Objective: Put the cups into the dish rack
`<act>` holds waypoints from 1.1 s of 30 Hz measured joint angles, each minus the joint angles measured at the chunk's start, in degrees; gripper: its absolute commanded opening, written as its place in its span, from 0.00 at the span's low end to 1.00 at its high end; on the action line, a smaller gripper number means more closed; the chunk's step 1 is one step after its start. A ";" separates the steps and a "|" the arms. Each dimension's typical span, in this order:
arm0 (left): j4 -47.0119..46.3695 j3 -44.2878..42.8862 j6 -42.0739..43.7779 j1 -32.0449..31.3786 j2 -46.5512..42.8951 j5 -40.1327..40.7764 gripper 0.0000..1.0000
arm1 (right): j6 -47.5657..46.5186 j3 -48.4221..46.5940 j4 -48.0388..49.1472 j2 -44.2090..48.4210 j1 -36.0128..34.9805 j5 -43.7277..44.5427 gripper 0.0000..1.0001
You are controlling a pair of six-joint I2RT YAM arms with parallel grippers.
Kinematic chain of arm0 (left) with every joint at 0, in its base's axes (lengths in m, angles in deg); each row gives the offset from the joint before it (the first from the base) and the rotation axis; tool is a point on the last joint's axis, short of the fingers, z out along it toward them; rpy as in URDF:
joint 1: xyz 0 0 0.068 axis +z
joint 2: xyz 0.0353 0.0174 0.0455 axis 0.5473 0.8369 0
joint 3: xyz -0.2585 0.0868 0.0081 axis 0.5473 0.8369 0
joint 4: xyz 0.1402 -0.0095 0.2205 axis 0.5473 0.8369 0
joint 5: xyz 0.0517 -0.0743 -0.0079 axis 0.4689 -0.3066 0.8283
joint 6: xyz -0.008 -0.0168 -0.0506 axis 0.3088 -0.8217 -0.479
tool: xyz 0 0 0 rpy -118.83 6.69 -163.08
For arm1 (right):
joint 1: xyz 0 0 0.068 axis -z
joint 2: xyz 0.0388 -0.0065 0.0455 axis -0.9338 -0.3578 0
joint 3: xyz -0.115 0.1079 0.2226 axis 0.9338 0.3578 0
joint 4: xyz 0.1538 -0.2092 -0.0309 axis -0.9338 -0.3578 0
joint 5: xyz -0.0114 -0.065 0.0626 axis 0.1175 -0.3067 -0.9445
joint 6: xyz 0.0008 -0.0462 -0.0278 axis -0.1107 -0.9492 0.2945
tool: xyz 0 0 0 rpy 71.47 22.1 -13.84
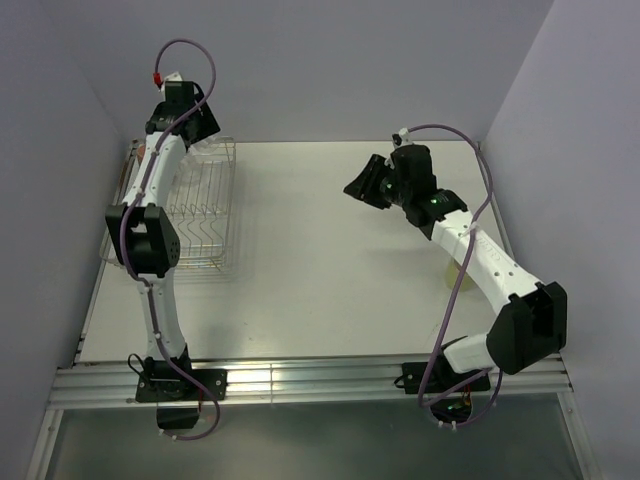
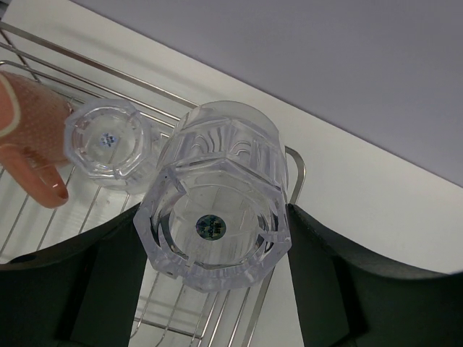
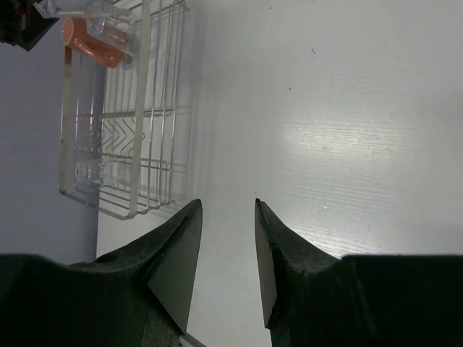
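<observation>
In the left wrist view a clear tumbler (image 2: 217, 195) shows base-up, and my left gripper (image 2: 215, 220) is shut on it, one black finger against each side. It hangs over the far end of the dish rack (image 2: 239, 318); whether it touches the wires I cannot tell. A second clear tumbler (image 2: 108, 141) stands upside down in the rack just left of it, beside the terracotta-orange mug (image 2: 32, 137). From above, the left gripper (image 1: 185, 110) is over the rack's (image 1: 205, 215) far edge. My right gripper (image 3: 228, 206) is open and empty above bare table, well right of the rack (image 3: 137, 130).
The rack sits in the table's far-left corner, close to the left and back walls. A small pale yellowish object (image 1: 455, 275) lies partly hidden under the right arm. The right gripper (image 1: 365, 185) hovers over the table's back right part.
</observation>
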 measured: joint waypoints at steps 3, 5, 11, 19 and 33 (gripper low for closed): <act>0.09 -0.52 0.52 -0.81 1.79 0.63 0.00 | -0.61 0.28 -0.57 0.98 0.00 0.55 0.43; 0.24 -0.55 0.76 -1.20 2.89 1.09 0.00 | -0.96 0.46 -0.63 1.42 0.00 0.72 0.43; 1.92 -0.55 0.79 -1.57 5.09 1.90 0.00 | -1.25 1.03 -1.33 1.53 0.00 0.92 0.42; 2.58 -1.03 0.76 -1.51 6.47 2.27 0.00 | -1.44 1.03 -1.84 1.53 0.00 1.40 0.42; 3.96 -2.08 0.68 -1.42 10.03 1.88 0.00 | -1.86 1.03 -2.47 1.53 0.00 2.23 0.42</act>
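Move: The left hand holds a clear glass above the dish rack's far right corner; that spot lies about 12 cm below, 2 cm ahead and 1 cm to the right. Another glass in the rack is some 8 cm to the left of the spot and level with it, the orange mug about 16 cm to the left and 1 cm nearer. From the right hand, the spot lies roughly 24 cm ahead, 39 cm left and 14 cm below. Keeping its grip, the left hand lowers the glass about 10 cm into the rack's corner, tipping down some 10 degrees. ##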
